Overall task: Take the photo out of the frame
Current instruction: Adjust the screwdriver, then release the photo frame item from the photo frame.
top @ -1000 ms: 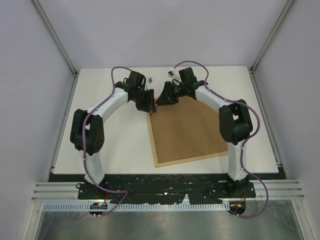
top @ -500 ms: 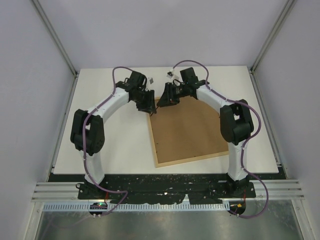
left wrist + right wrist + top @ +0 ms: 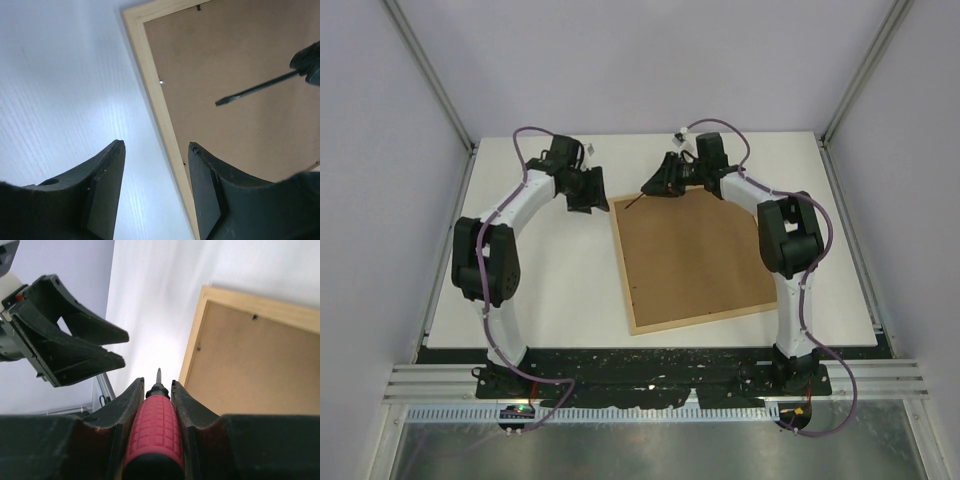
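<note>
The frame [image 3: 692, 262] lies face down on the white table, its brown fibreboard back up; the photo is hidden under that back. My left gripper [image 3: 588, 196] hangs open and empty just left of the frame's far-left corner. The left wrist view shows its jaws [image 3: 156, 145] over the bare table beside the pale wood strip [image 3: 156, 100]. My right gripper [image 3: 662, 186] is shut on a red-handled screwdriver [image 3: 152, 432] over the frame's far edge. The blade [image 3: 255, 90] points at the left gripper [image 3: 75, 347] and hovers above the backing board [image 3: 255, 375].
Small dark clips [image 3: 255, 317] sit along the inner edge of the frame's back. White table [image 3: 540, 280] stretches left of the frame. Grey enclosure walls and metal posts [image 3: 432, 80] stand close on both sides and behind.
My left gripper has drawn back to the left from the frame's far-left corner and opened wider. The right gripper with the screwdriver has pulled back toward the far right. The corner now lies uncovered.
</note>
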Robot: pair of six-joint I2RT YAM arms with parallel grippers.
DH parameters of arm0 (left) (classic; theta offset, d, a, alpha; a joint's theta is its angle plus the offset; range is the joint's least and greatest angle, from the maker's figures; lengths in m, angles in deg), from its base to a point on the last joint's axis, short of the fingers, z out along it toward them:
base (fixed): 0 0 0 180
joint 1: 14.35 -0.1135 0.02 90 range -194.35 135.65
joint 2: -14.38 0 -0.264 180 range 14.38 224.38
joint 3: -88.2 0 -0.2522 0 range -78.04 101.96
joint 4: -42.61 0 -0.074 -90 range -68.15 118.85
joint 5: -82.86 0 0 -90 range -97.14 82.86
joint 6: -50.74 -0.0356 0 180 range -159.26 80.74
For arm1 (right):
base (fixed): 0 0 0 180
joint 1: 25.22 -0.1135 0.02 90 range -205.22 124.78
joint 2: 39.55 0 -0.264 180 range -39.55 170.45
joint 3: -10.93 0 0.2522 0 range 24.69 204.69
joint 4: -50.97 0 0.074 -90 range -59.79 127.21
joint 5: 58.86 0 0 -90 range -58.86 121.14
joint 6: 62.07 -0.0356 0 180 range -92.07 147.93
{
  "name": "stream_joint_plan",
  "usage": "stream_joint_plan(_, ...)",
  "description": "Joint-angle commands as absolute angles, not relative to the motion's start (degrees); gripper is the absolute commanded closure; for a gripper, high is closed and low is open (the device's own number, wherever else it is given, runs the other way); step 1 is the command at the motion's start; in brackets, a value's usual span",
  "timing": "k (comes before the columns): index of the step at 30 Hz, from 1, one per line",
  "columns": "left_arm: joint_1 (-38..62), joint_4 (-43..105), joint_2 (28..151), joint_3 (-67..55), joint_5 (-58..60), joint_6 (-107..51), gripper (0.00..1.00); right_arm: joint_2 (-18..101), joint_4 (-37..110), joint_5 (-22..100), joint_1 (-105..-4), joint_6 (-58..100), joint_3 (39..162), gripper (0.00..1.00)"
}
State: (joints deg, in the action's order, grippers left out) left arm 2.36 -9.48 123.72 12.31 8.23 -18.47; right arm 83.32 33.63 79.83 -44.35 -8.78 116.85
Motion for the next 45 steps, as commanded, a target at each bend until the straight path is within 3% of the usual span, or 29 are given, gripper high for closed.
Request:
stream_joint_plan(1,0.68,-6.83,123.53,11.7,7.45,-17.65,0.45,89.01,43.53,80.54,-44.38,-14.0,122.5,0.92)
stream_joint_plan(7,0.5,-7.36,128.8,13.45,9.12,-15.89,0.52,95.61,44.85,80.63,-44.47,-14.08,129.1,0.92)
stream_joint_plan(16,0.59,-7.01,133.11,13.55,12.63,-13.69,0.6,98.87,44.15,80.8,-44.91,-12.06,129.72,0.92)
stream_joint_plan(45,2.08,-6.04,137.69,14.25,17.47,-10.08,0.66,98.96,44.68,84.32,-45.43,-7.58,125.77,0.92)
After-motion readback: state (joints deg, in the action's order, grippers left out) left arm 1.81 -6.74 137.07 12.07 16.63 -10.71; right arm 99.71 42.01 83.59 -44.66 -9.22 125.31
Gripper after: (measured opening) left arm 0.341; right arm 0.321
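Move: The metal clip on the inner edge of the frame's left strip is the right hand's goal for the screwdriver tip: about 9 cm left of that hand, 2 cm back and 12 cm below. From the left hand it sits some 5 cm right, 2 cm ahead and 9 cm down. The stretch of strip the left hand wants is about 3 cm right, 1 cm back, 10 cm down. The frame's far left corner is 5 cm beyond the clip and 2 cm left of it. Keep the screwdriver gripped in the right hand and lower it about 7 cm while reaching forward and a little left, then ease back slightly, to bring the tip down beside the metal clip. Drop the left gripper nearly 9 cm onto the left strip, drifting right and a little back, fingers tipping some 15 degrees nearer vertical and closing partway to straddle the wood. ##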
